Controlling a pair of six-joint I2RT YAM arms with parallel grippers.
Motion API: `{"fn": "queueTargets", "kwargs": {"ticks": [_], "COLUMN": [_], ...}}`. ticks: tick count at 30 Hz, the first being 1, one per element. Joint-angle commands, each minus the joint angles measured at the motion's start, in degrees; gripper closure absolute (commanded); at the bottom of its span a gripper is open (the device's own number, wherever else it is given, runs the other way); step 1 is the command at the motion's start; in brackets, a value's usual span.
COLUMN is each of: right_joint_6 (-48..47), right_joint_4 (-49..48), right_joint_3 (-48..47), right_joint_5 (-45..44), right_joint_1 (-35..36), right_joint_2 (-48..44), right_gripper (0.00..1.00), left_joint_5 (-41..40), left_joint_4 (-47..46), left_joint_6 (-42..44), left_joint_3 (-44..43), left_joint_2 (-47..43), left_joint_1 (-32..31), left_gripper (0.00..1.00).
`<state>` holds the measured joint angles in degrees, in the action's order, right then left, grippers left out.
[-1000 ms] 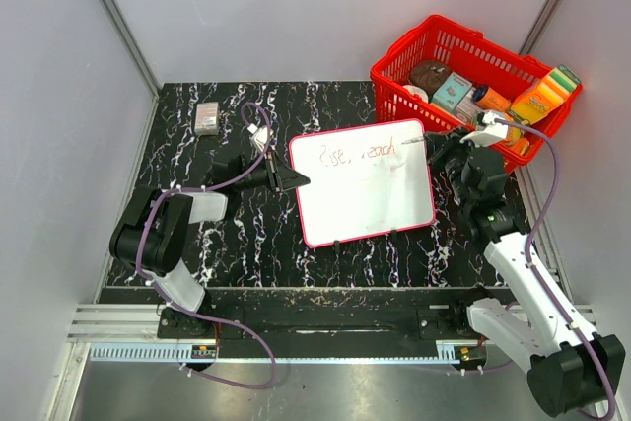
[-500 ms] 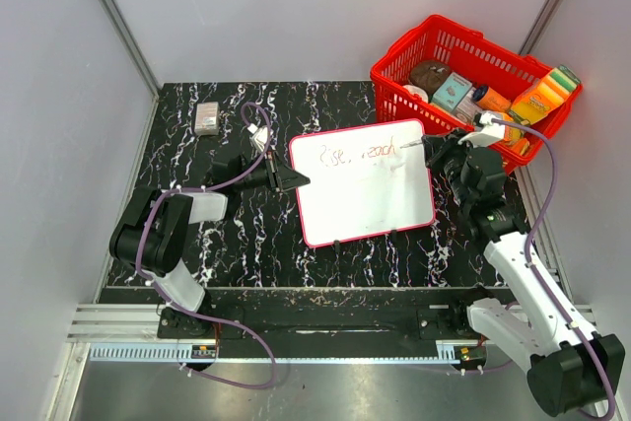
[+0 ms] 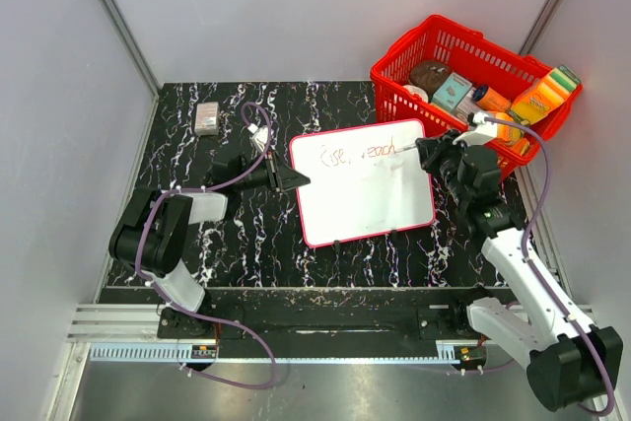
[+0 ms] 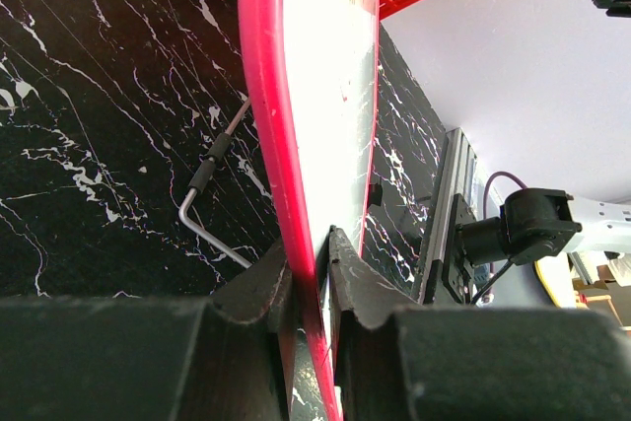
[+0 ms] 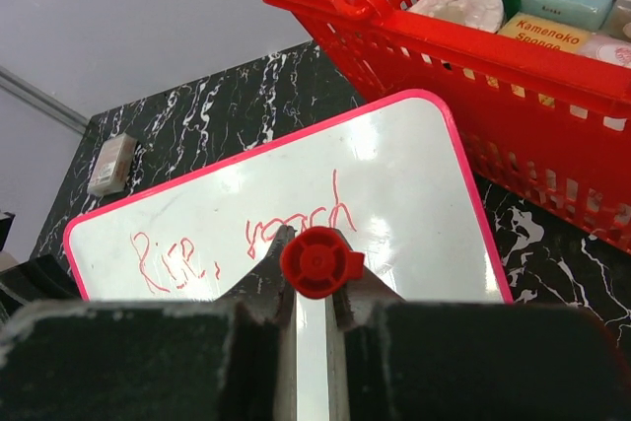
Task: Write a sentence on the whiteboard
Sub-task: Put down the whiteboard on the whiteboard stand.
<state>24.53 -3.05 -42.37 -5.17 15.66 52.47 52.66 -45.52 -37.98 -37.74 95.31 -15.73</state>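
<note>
The whiteboard (image 3: 367, 194) stands propped at a slant in the middle of the black marble table, red-rimmed. Its top row carries the sentence (image 3: 355, 155) in red cursive, reading roughly "Rise, reach" (image 5: 296, 229). My left gripper (image 3: 299, 180) is shut on the board's left edge; in the left wrist view the red rim (image 4: 264, 96) runs between the closed fingers (image 4: 345, 278). My right gripper (image 3: 426, 153) is shut on a red marker (image 5: 320, 261), seen end-on. The marker's tip (image 3: 402, 150) rests near the end of the last word.
A red basket (image 3: 399, 96) full of packaged goods stands just behind the board's right corner, close to my right gripper. A small grey block (image 3: 207, 117) lies at the back left. A bent wire stand (image 4: 212, 199) props the board from behind. Grey walls enclose the table.
My right gripper has moved slightly left and down with the marker, still by the end of the last word. The left gripper and the board stay still.
</note>
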Motion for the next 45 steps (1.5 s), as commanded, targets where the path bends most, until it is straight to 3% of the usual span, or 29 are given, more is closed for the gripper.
{"fn": "queueTargets", "kwargs": {"ticks": [1, 23, 30, 45], "right_joint_6": [1.1, -1.5, -3.4, -3.9], "right_joint_4": [-0.8, -7.5, -11.1, -14.4], "right_joint_3": [0.0, -2.0, -3.1, -2.8], "right_joint_5": [1.3, -13.4, -16.1, -21.5], "right_joint_1": [1.5, 28.3, 31.6, 31.7], "right_joint_2": [0.5, 9.3, 12.7, 15.1], "right_gripper": [1.0, 1.0, 1.0, 1.0], "left_joint_5": [-0.7, -0.9, -0.8, -0.8], "left_joint_4": [0.0, 0.5, 0.5, 0.5], "left_joint_6": [4.8, 5.2, 5.1, 5.0], "left_joint_3": [-0.8, -1.1, -1.1, -1.1], "left_joint_2": [-1.4, -1.4, -1.4, -1.3], "left_joint_1": [-1.0, -1.1, -1.2, -1.3], "left_gripper": [1.0, 1.0, 1.0, 1.0]}}
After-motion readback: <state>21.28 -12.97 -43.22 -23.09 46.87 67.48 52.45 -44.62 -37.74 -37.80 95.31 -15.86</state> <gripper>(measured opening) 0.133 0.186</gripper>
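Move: The right hand holds the marker; the blank spot it is heading for, on the whiteboard just under "Rise,", lies about 20 cm to its left, 3 cm back and 8 cm lower. "Rise," stands about 20 cm left and 1 cm back, "reach" about 10 cm left and level with it, both some 4 cm lower. The red basket is 11 cm right, 12 cm ahead and 12 cm lower. From the left hand, that spot is about 8 cm right, 1 cm ahead and 1 cm up. Sweeping left by about 15 cm while sinking some 4.5 cm, the right hand carries the marker from the end of "reach" to below "Rise,". It draws back a little, then eases forward again, turning counter-clockwise nearly 20 degrees before giving back about 5; its left side dips slightly. The marker stays gripped, its tip ending close to the board. The left hand keeps its pinch on the board's left edge. ##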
